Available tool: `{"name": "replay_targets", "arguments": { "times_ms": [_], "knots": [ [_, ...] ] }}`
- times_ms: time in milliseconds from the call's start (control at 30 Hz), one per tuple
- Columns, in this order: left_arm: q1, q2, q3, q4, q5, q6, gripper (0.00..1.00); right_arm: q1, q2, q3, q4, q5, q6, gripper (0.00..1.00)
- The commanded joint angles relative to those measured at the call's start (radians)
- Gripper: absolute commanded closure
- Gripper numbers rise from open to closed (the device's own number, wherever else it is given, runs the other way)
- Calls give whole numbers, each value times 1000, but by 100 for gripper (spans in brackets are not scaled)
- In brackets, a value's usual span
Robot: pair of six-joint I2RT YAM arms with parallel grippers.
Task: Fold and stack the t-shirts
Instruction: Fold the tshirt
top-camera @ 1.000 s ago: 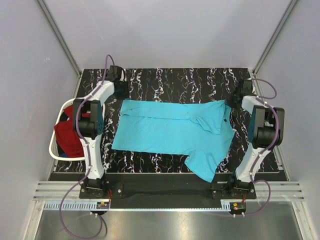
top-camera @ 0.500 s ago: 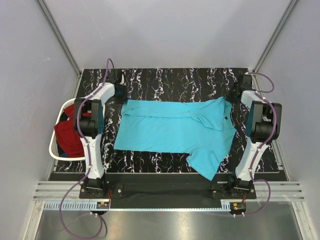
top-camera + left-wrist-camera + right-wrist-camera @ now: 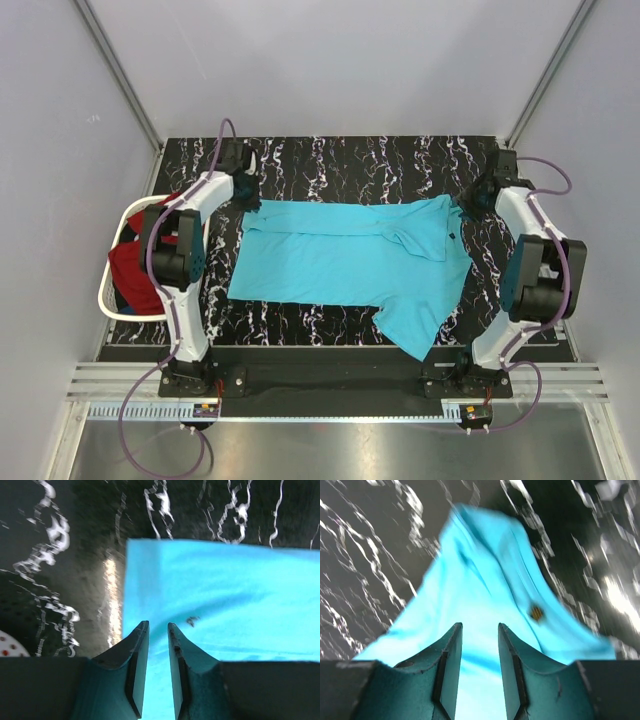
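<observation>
A turquoise-blue t-shirt [image 3: 345, 260] lies folded lengthwise on the black marbled table, collar end at the right, one sleeve [image 3: 412, 325] hanging toward the near edge. My left gripper [image 3: 248, 192] hovers at the shirt's far left corner; the left wrist view shows that gripper [image 3: 158, 624] narrowly open, with the shirt [image 3: 225, 590] below it and nothing between its fingers. Just above the collar corner my right gripper [image 3: 468, 203] is open too; seen from the right wrist [image 3: 480, 625], only cloth [image 3: 485, 570] shows beneath the gap. A dark red t-shirt [image 3: 138, 272] sits bunched in the basket.
A white plastic laundry basket [image 3: 112, 310] stands on the table's left side beside the left arm. Grey walls close in the table at the back and on both sides. Bare marbled tabletop [image 3: 370, 160] stretches behind the shirt.
My right gripper has opened and let go of the shirt's collar corner, and that arm has risen. The left gripper has narrowed slightly and stayed low over the left corner.
</observation>
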Motion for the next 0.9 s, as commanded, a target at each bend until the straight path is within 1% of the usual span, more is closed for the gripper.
{"name": "replay_targets", "arguments": {
  "times_ms": [0, 67, 167, 267, 333, 533, 600, 700, 767, 800, 867],
  "knots": [
    [-10, 2, -19, 21, 2, -5, 73, -1, -117, -105, -71, 20, 100, 59],
    [-13, 6, -24, 21, -27, -5, 73, -1, -152, -164, -59, 16, 114, 60],
    [-18, 5, -41, 20, -59, -2, 72, 2, -157, -220, -37, -12, 122, 62],
    [-29, -14, -65, 23, -98, 6, 71, 14, -169, -263, -36, -1, 123, 63],
    [-44, -12, -78, 21, -127, 15, 71, 17, -189, -281, -39, 16, 134, 63],
    [-75, 11, -87, 18, -151, 21, 71, 19, -220, -320, -45, 33, 160, 63],
    [-87, 12, -90, 17, -206, 39, 70, 19, -224, -331, -45, 36, 160, 63],
    [-87, 3, -63, 9, -243, 52, 70, 19, -214, -335, -44, 39, 149, 63],
    [-88, -17, -46, 4, -236, 50, 70, 19, -204, -338, -45, 37, 145, 63],
    [-95, -50, -43, 3, -236, 47, 69, 19, -198, -340, -45, 39, 140, 63],
    [-107, -93, -44, 1, -196, 39, 69, 19, -201, -343, -47, 37, 143, 63]
  ]
}}
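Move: Over the far left part of the shirt, the left hand has the near edge of the folded strip about 4 cm back and 4 below; the shirt's far left corner is some 2 cm ahead and 2 left, and the basket roughly 25 cm left and 13 back. From the right hand, the neckline by the flap's tip is about 11 cm back, 3 left and 8 below; the size tag is 7 back and 3 left, the sleeve peak 2 ahead and 5 left. Drawing back about 10 cm above the shirt's right side, the right hand drifts slightly left, sinks some 5 cm and tips its fingers more steeply down towards the neckline by the flap's tip. The left hand eases back and down about 3 cm each to the near edge of the folded strip, then rolls its left side up roughly 10 degrees. Both grippers stay part open. ##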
